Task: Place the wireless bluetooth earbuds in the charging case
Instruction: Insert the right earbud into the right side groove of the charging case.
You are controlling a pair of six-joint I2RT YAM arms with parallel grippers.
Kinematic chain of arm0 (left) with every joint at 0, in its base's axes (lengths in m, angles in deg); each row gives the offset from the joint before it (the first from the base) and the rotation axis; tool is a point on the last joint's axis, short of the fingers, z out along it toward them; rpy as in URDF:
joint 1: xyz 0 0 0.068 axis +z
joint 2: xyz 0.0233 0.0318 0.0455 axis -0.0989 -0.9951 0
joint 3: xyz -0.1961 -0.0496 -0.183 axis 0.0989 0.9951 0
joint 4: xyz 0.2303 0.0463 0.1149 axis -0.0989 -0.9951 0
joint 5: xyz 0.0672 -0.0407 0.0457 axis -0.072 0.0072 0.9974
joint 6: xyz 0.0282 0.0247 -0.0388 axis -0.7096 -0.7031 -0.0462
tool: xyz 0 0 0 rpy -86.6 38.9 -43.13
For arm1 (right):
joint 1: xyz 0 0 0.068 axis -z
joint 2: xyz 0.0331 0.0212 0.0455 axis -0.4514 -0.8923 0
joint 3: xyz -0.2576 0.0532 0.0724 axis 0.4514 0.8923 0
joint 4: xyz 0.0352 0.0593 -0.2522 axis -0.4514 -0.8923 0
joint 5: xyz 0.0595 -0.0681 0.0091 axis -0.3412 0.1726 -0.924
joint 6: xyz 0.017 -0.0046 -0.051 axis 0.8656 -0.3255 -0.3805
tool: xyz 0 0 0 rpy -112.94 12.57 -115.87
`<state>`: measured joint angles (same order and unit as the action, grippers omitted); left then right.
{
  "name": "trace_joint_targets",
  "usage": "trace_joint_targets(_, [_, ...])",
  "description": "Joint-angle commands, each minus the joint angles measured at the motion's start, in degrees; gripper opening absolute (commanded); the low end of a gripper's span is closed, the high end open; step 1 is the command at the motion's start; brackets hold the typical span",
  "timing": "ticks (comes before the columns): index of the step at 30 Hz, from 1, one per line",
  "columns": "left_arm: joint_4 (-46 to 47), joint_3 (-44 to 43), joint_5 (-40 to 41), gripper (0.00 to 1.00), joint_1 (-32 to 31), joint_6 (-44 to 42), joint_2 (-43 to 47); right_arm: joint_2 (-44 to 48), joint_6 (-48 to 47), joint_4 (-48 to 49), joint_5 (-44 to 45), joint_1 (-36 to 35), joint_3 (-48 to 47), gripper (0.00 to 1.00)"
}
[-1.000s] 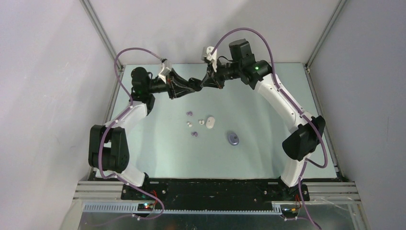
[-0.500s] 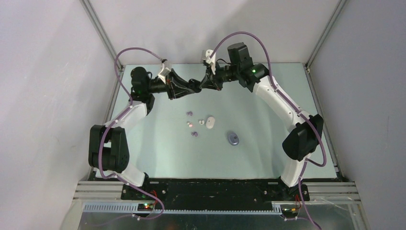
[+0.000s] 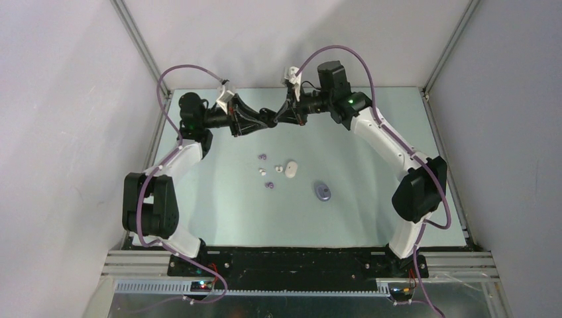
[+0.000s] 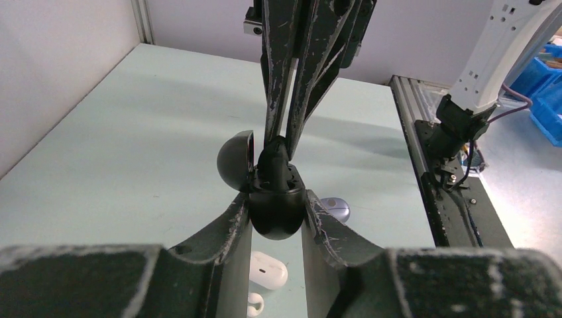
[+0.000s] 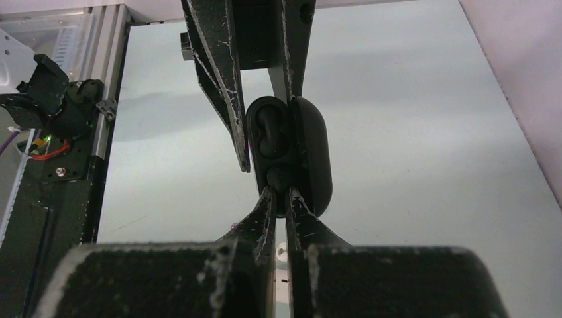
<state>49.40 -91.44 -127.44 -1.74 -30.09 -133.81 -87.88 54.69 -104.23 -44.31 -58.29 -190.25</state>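
Observation:
My left gripper (image 3: 268, 120) is shut on a black charging case (image 4: 277, 213) and holds it in the air at the table's far middle, with the lid (image 4: 236, 161) open. My right gripper (image 3: 282, 117) meets it from the right. Its tips (image 5: 279, 192) are shut on a black earbud (image 5: 279, 177) at the case's (image 5: 311, 149) lower slot. Another black earbud (image 5: 265, 130) sits in the upper slot. Two purple earbuds (image 3: 262, 157) (image 3: 269, 186) and two white earbuds (image 3: 262, 172) (image 3: 279, 169) lie on the table.
A white case (image 3: 291, 169) and a closed purple case (image 3: 323, 191) lie mid-table below the grippers. They also show in the left wrist view, the white case (image 4: 267, 270) and the purple case (image 4: 335, 209). Enclosure walls stand close on three sides.
The right arm has edged a little lower against the case. The left gripper still holds the case in nearly the same place. Table items have not moved.

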Motion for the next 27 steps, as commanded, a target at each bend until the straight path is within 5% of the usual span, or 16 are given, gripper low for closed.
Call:
trace_joint_targets(1, [4.3, -3.0, -1.5, 0.00, -0.2, 2.3, 0.9, 1.4, 2.1, 3.6, -0.1, -0.1, 1.7, 0.01])
trace_joint_targets(9, [4.0, -2.9, -1.5, 0.00, -0.2, 2.2, 0.7, 1.4, 0.4, 3.8, 0.7, -1.0, 2.5, 0.06])
trace_joint_targets(18, [3.5, -2.7, -1.9, 0.00, -0.2, 1.6, 0.6, 5.2, -2.3, 1.5, 1.7, -1.1, 2.0, 0.35])
trace_joint_targets(27, [4.0, -2.6, -1.6, 0.00, -0.1, 2.2, 0.1, 10.5, -5.9, -0.3, 3.2, -1.3, 2.2, 0.40])
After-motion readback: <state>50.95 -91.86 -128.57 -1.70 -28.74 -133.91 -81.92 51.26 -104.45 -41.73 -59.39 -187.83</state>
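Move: Right at the right fingertips, the charging case's right side groove, the lower of the two, opens about 1 cm to the left of the right hand, with the right earbud still pinched at it. The earbud already in the upper groove sits some 3 cm above and 1 cm left; the open lid stands about 2 cm ahead, 1 cm left and 2 cm higher. From the left hand, still gripping the case, the groove is some 2 cm right and 1 cm below. Easing the right earbud towards the groove, the right hand creeps about half a centimetre left and down, then opens its fingers to let go. It backs off from the case, mostly up by some 3.5 cm, with about 1.5 cm each right and back, rolling slightly. The left hand keeps the case held in place. ##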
